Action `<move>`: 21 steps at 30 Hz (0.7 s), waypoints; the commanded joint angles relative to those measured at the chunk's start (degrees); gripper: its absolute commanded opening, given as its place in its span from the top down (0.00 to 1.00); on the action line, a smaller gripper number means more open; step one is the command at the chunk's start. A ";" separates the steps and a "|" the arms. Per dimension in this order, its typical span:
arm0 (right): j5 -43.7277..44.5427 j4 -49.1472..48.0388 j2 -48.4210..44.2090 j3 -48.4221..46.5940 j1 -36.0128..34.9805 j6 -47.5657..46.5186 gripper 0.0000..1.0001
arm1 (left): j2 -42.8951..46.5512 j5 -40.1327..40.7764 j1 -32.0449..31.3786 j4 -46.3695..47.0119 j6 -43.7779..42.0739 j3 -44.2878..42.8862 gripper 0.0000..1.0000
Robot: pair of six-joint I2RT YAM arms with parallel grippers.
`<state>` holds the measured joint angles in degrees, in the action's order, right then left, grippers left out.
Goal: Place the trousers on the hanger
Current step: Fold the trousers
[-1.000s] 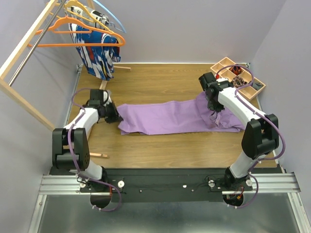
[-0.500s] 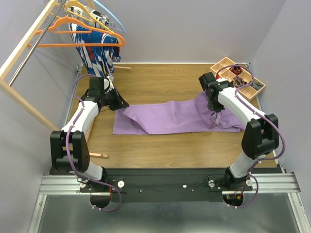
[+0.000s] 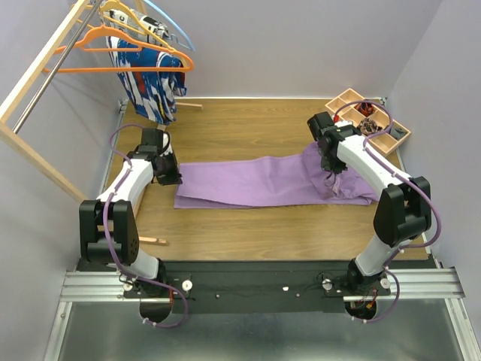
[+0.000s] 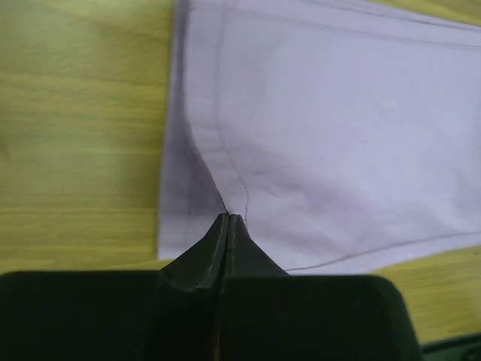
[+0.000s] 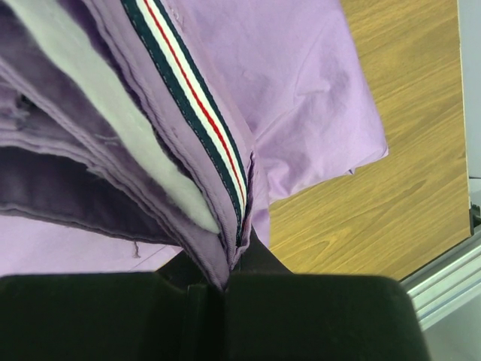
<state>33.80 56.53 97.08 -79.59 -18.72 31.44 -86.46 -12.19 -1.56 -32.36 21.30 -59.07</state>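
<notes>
The lilac trousers [image 3: 263, 180] lie stretched left to right across the wooden table. My left gripper [image 3: 171, 179] sits low at the leg end, and in the left wrist view its jaws [image 4: 228, 218] are shut with the hem of the trousers [image 4: 338, 135] pulled up into the tips. My right gripper [image 3: 331, 171] is shut on the waist end. The right wrist view shows my right gripper [image 5: 233, 259] with the striped waistband [image 5: 188, 98] bunched between its fingers. The bright orange hanger [image 3: 128, 60] hangs on the rack at the back left, apart from both grippers.
A wooden rack [image 3: 37, 83] stands at the left. It carries a blue, white and red patterned garment [image 3: 150, 86], a yellow hanger [image 3: 124, 13] and a light blue hanger [image 3: 173, 30]. A wooden compartment tray [image 3: 372, 120] sits at the back right. A small wooden stick [image 3: 154, 241] lies near the left arm's base.
My left gripper raised the leg end towards the back, folding it over, then came back down and left. The hem is still held up. The right arm has not moved.
</notes>
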 commanded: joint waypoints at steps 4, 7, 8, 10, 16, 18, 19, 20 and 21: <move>-4.69 -1.60 -1.01 -4.43 0.18 -1.38 0.99 | -0.03 9.28 1.04 -5.52 -5.92 0.80 0.42; -8.56 -1.60 -1.54 -6.36 0.18 -2.00 0.99 | 1.02 10.51 1.04 -5.52 -5.13 -2.70 0.40; -9.62 -1.60 -1.89 -6.97 0.18 -2.08 0.99 | 1.11 10.34 1.04 -5.35 -4.69 -3.94 0.39; -13.12 -1.60 -1.89 -8.91 0.09 -2.00 0.99 | 1.20 8.59 1.04 -4.29 -4.25 -7.18 0.39; -17.45 -0.03 -0.40 -15.40 -3.86 0.28 0.99 | 1.20 -3.01 -1.25 2.03 -1.79 -8.79 0.39; -17.54 1.12 0.82 -16.99 -6.23 1.77 0.99 | 0.50 -5.99 -2.74 5.01 -1.18 -8.35 0.38; -17.72 2.34 1.27 -17.70 -7.11 2.22 0.99 | 0.15 -7.05 -3.09 5.72 -0.39 -8.26 0.38; -17.63 2.96 1.71 -19.09 -8.60 2.74 0.99 | -0.55 -8.63 -4.05 6.51 0.05 -8.17 0.38; -17.63 3.49 2.06 -19.81 -9.48 3.18 0.99 | -0.73 -11.95 -4.41 8.96 0.49 -7.91 0.38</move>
<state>18.92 57.32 97.38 -94.28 -23.66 31.46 -86.32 -12.86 -3.42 -30.79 19.18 -67.59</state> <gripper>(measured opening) 0.078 0.617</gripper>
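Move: The left hand pinches the near corner of the trousers' upper cuff layer; the lower layer's matching corner lies about 5 cm back, 2 cm left and 4 cm below. The cuff's far corner is some 6 cm ahead and 1 cm left, and the rack's wooden peg 17 cm back and 9 cm left. From the right hand, which holds the bunched waistband, the cuff's middle lies roughly 46 cm left and 3 cm back; the compartment tray is 15 cm ahead and 8 cm right, both some 8 cm lower. The left fingers let go of the cuff, opening to over half while the hand eases about 3 cm left, slightly back and down; it then lifts clear, up some 7 cm, forward and back to the right. The right hand keeps its pinch on the waistband and speeds up leftward, about 9 cm towards the cuff end, while rising 6 cm and going slightly forward, fingers swinging about 20 degrees nearer to upright. ##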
